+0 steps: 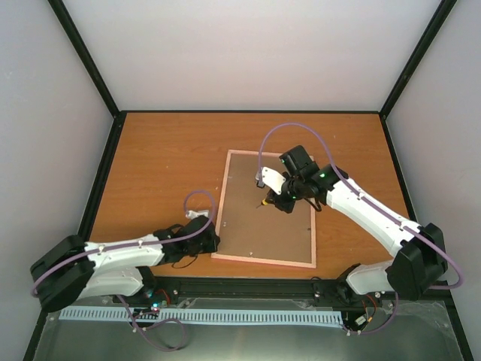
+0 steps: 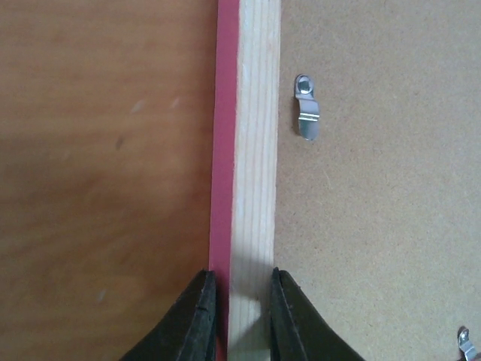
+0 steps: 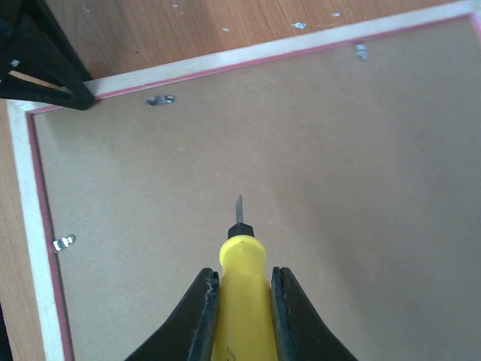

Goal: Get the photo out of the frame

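The frame (image 1: 263, 261) lies face down on the table, thin pink border around a brown backing panel (image 1: 255, 233). The photo is hidden under the panel. My left gripper (image 1: 213, 239) is at the frame's left rail near the front corner. In the left wrist view the gripper (image 2: 242, 301) is shut across the pale wood rail (image 2: 252, 150), one finger on each side. My right gripper (image 1: 272, 201) is above the middle of the panel, shut on a yellow-handled screwdriver (image 3: 242, 256). The screwdriver's tip points at the panel (image 3: 338, 188) and its gripper (image 3: 243, 274) shows in the right wrist view.
Small metal turn clips hold the panel: one by the left rail (image 2: 307, 116), another lower right (image 2: 466, 344), and several along the rails in the right wrist view (image 3: 64, 242) (image 3: 160, 99) (image 3: 361, 51). The wooden table (image 1: 165, 158) is walled by a black-edged enclosure.
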Motion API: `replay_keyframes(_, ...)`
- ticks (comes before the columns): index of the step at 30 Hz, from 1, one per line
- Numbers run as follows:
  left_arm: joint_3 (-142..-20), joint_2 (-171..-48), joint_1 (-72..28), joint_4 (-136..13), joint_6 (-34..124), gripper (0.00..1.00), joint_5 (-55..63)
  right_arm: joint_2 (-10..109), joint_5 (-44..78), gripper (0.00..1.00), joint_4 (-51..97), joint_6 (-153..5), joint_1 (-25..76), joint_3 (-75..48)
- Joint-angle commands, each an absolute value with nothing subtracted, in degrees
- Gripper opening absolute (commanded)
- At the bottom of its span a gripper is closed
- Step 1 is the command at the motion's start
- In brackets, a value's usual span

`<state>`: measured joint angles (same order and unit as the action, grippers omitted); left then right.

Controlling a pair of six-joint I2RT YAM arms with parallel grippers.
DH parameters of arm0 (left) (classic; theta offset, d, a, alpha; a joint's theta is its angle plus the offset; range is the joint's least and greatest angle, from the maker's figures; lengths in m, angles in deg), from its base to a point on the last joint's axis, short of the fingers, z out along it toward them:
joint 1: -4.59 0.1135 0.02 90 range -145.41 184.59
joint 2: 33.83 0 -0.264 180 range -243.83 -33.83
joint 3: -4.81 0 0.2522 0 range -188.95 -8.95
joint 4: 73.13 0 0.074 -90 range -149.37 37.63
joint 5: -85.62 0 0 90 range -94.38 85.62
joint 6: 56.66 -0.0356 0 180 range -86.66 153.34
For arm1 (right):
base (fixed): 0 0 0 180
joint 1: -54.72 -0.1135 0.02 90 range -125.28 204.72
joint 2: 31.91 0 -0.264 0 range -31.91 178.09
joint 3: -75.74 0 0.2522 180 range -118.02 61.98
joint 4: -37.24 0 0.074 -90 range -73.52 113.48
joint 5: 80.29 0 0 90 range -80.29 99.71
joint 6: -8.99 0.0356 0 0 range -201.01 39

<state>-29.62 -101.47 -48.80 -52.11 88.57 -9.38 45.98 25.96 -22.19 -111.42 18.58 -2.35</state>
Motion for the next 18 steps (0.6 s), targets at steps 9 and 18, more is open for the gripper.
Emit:
replay_keyframes(9, -37.47, -88.51, -52.90, -21.85, 101.47, 0.34, -13.94, 44.89, 26.92, 0.03, -22.39, -110.94, 18.55, -4.26)
replay_keyframes(18, -48.14, -91.50, -26.98, -32.55, 73.29, 0.50, -8.18, 49.42, 30.66, 0.03, -24.41, -109.79, 18.58, -11.93)
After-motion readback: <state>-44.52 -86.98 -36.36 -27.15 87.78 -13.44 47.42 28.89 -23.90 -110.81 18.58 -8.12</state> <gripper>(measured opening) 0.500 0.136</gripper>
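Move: My left hand already pinches the pink frame's left rail about 4 cm from its near-left corner; the frame's middle lies some 11 cm ahead and 14 cm to the right, a centimetre lower. The nearest metal tab is about 5 cm ahead and 3 cm right, level with the fingertips. The yellow screwdriver's tip is roughly 10 cm ahead, 10 cm right and 8 cm up. From my right hand, the frame's middle is about 3 cm ahead and 15 cm below. Still gripping the rail, I drag it about 3.5 cm back and 3 cm left with my left hand, turning counter-clockwise, then open the fingers, let go, and swing up about 10 cm and forward 8 cm over the rail. My right hand keeps the screwdriver over the board, and late on lifts it some 3 cm. ##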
